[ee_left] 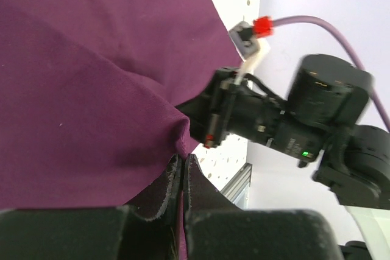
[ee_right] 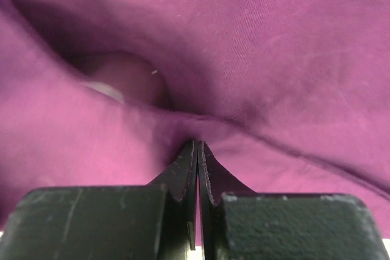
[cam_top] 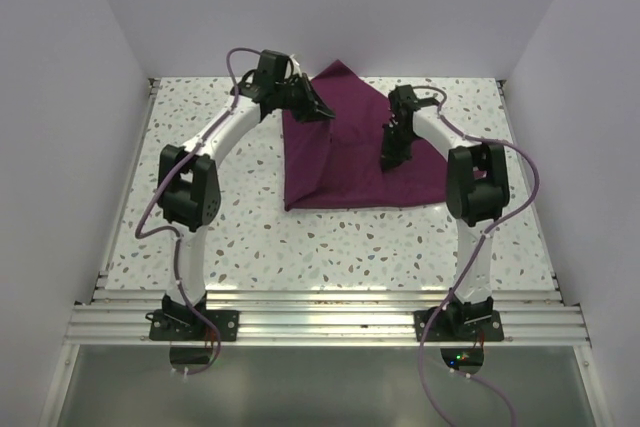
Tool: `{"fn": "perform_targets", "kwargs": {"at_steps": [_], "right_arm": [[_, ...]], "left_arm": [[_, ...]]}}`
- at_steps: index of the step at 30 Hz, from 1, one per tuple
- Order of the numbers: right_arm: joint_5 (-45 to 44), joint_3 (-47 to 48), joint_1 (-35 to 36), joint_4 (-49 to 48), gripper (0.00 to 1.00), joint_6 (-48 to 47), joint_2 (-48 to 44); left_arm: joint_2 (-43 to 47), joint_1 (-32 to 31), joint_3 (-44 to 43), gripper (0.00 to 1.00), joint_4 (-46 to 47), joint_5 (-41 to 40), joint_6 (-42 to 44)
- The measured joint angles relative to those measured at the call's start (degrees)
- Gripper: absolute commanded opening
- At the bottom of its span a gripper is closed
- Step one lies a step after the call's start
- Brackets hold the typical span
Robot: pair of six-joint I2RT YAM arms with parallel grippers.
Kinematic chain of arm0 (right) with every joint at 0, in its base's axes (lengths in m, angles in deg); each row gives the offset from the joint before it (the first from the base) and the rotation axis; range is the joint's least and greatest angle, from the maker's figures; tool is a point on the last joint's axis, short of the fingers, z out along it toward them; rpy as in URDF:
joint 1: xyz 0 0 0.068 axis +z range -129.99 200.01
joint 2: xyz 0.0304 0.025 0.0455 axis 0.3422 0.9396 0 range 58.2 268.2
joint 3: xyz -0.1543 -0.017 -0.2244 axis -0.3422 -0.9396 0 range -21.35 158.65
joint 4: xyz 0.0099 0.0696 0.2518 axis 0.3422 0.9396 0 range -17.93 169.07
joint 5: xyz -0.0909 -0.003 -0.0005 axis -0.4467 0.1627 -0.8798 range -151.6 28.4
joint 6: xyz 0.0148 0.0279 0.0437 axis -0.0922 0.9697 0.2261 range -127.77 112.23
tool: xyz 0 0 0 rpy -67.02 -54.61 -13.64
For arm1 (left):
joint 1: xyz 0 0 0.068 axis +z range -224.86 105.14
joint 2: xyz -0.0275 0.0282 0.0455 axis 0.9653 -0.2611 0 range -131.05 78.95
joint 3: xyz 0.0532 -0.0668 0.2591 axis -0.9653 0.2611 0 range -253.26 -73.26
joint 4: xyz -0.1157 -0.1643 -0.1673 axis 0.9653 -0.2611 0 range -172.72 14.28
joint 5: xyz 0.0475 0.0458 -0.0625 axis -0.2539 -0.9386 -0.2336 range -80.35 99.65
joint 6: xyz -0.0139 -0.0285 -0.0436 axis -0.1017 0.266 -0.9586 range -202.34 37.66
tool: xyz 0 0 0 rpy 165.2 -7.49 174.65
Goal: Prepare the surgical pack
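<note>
The surgical pack shows as a deep purple drape, folded over into a peaked shape at the back middle of the table. My left gripper is at the drape's upper left edge, shut on a pinch of the fabric. Its jaws are pressed together with cloth between them. My right gripper is over the drape's right half, shut on a raised fold. The purple cloth fills that whole view. Whatever lies under the drape is hidden.
The speckled table has white walls on three sides and an aluminium rail along its near edge. The right arm's wrist hangs close beside the left gripper. A pale rounded shape shows in a hollow of the cloth.
</note>
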Motion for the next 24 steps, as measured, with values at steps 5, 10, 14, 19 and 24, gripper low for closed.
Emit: {"fn": "perform_targets", "kwargs": {"at_steps": [5, 10, 14, 19, 24], "right_arm": [[0.3, 0.0, 0.0, 0.0, 0.0, -0.3, 3.1], [0.5, 0.3, 0.0, 0.0, 0.0, -0.3, 3.2], [0.7, 1.2, -0.2, 0.3, 0.0, -0.3, 3.2], [0.7, 5.8, -1.1, 1.6, 0.0, -0.3, 3.2], [0.6, 10.7, -3.1, 3.1, 0.0, -0.3, 3.1]], "left_arm": [[-3.7, -1.8, -2.6, 0.0, 1.2, 0.8, -1.7], [-7.1, -3.1, -4.7, 0.0, 2.1, 1.4, -3.2], [-9.6, -4.0, -5.9, 0.0, 2.9, 2.1, -4.2], [-9.9, -4.5, -5.9, 0.0, 3.1, 2.1, -4.1], [-9.9, -4.7, -5.9, 0.0, 3.1, 2.1, -4.0]]}}
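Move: My left hand has the cloth's left corner pinched and held up. The covered tray's middle lies nearly below that hand, about 17 cm down and 4 cm back; the cloth's flat far corner is some 24 cm ahead of it. From my shut right hand, low over the near flap, the tray's middle is about 14 cm left and 1 cm ahead. The near flap's folded edge passes roughly 2 cm ahead, and the cloth's right corner is some 26 cm to the right. I keep the corner pinched in my left hand and carry it about 5.5 cm right and 4 cm down, across the covered tray towards its right end, then hold it there. My right hand, still shut, dips some 2.5 cm to the near flap beside the tray, lingers low, then sweeps forward about 4 cm while rising past its starting height. ##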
